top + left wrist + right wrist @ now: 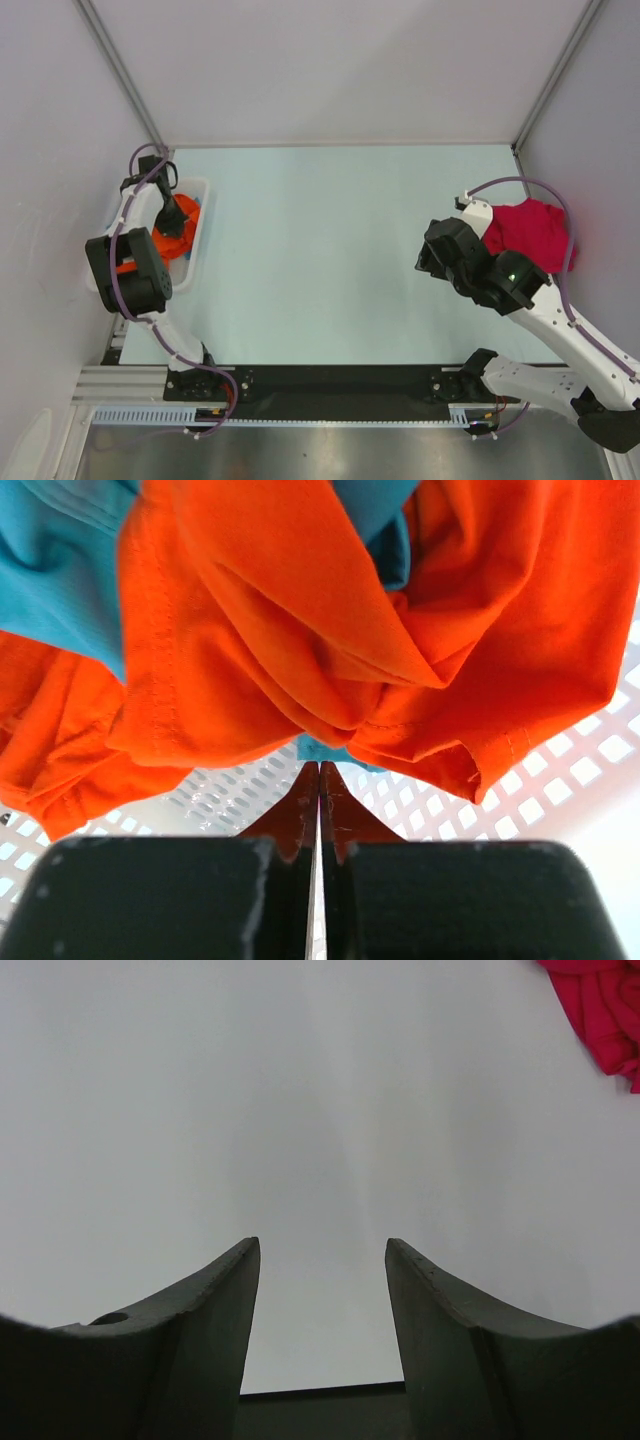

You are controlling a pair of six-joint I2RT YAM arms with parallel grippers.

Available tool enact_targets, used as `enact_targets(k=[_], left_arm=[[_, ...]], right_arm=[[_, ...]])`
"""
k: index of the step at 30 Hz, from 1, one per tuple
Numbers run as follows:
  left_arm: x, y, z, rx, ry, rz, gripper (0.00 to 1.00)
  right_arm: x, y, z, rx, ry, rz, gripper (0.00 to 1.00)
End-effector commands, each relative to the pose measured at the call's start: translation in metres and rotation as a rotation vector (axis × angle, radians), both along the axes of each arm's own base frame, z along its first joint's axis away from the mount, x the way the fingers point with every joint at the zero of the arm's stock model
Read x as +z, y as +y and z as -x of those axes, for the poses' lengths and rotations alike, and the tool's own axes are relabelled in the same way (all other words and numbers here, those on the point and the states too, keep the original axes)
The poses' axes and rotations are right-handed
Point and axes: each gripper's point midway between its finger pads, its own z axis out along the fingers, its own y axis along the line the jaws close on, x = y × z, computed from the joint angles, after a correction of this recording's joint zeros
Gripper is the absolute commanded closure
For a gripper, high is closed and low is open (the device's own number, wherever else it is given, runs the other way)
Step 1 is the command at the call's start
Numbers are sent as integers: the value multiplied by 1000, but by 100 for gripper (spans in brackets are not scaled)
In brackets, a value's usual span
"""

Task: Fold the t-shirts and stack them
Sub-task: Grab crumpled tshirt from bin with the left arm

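The orange t-shirt [300,610] lies bunched in the white mesh basket [570,770], tangled with the teal t-shirt [50,570]. My left gripper [320,768] is shut, its tips empty, just short of the lower folds of the orange cloth where they gather, with a scrap of teal right beside them. From above, the left gripper [172,216] reaches down into the basket [203,190] toward the orange t-shirt [186,232]. The crimson t-shirt [530,232] lies crumpled at the right of the table. My right gripper [428,258] hovers open and empty just left of it; the crimson t-shirt [605,1010] shows at its view's top right corner.
The basket stands against the left wall. Pale walls close the table at the back and on both sides. A black rail [340,380] runs along the near edge between the arm bases.
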Motion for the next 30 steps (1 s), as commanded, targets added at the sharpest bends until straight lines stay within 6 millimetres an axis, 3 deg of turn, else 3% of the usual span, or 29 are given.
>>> enact_targets(k=[1,3,6,7,8,19,23,30], left_arm=[[4,-6,-10,-14,-56,31,99],[10,0,-10,0,-63,3,97],[16,8,-8,19,-58,-37,50],[16,17,-4,45,-41,-63,30],[16,20,-1,68,-33,-67,26],[8,40,23,158,-28,-64,23],[15,43,21,159,-48,-80,23],[-1,38,15,133,-42,-36,29]], right_arm=[[8,-6,-4,-23,-33,13,41],[7,-3,-6,-17,-31,14,41],[7,1,-8,-9,-28,9,41],[8,1,-9,-8,-32,5,41],[7,1,-8,-7,-29,8,41],[8,6,-13,13,-24,25,41],[9,8,-15,15,-25,25,41],[10,9,-15,20,-25,23,41]])
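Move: The left hand is down inside the bin with its fingers shut on nothing. The orange t-shirt's crumpled middle lies about 3 cm ahead of it, 3 cm to its left and a couple of centimetres lower. The blue t-shirt is some 10 cm left and 3 cm ahead, at a similar height; the bin's right rim stands roughly 6 cm to its right, level fore and aft. From the right hand, the orange t-shirt is about 57 cm left, 17 cm ahead and 18 cm down. The left hand's empty fingers spring from shut to about three quarters open, and mostly after that the hand shifts some 3.5 cm left and 2.5 cm back along the near edge of the orange t-shirt, sinking about 1 cm. The wrist turns slightly counter-clockwise, by 5 to 10 degrees, and the hand then halts with its fingers still open and the bunched orange hem showing just ahead between the tips, any touch not to be made out. ##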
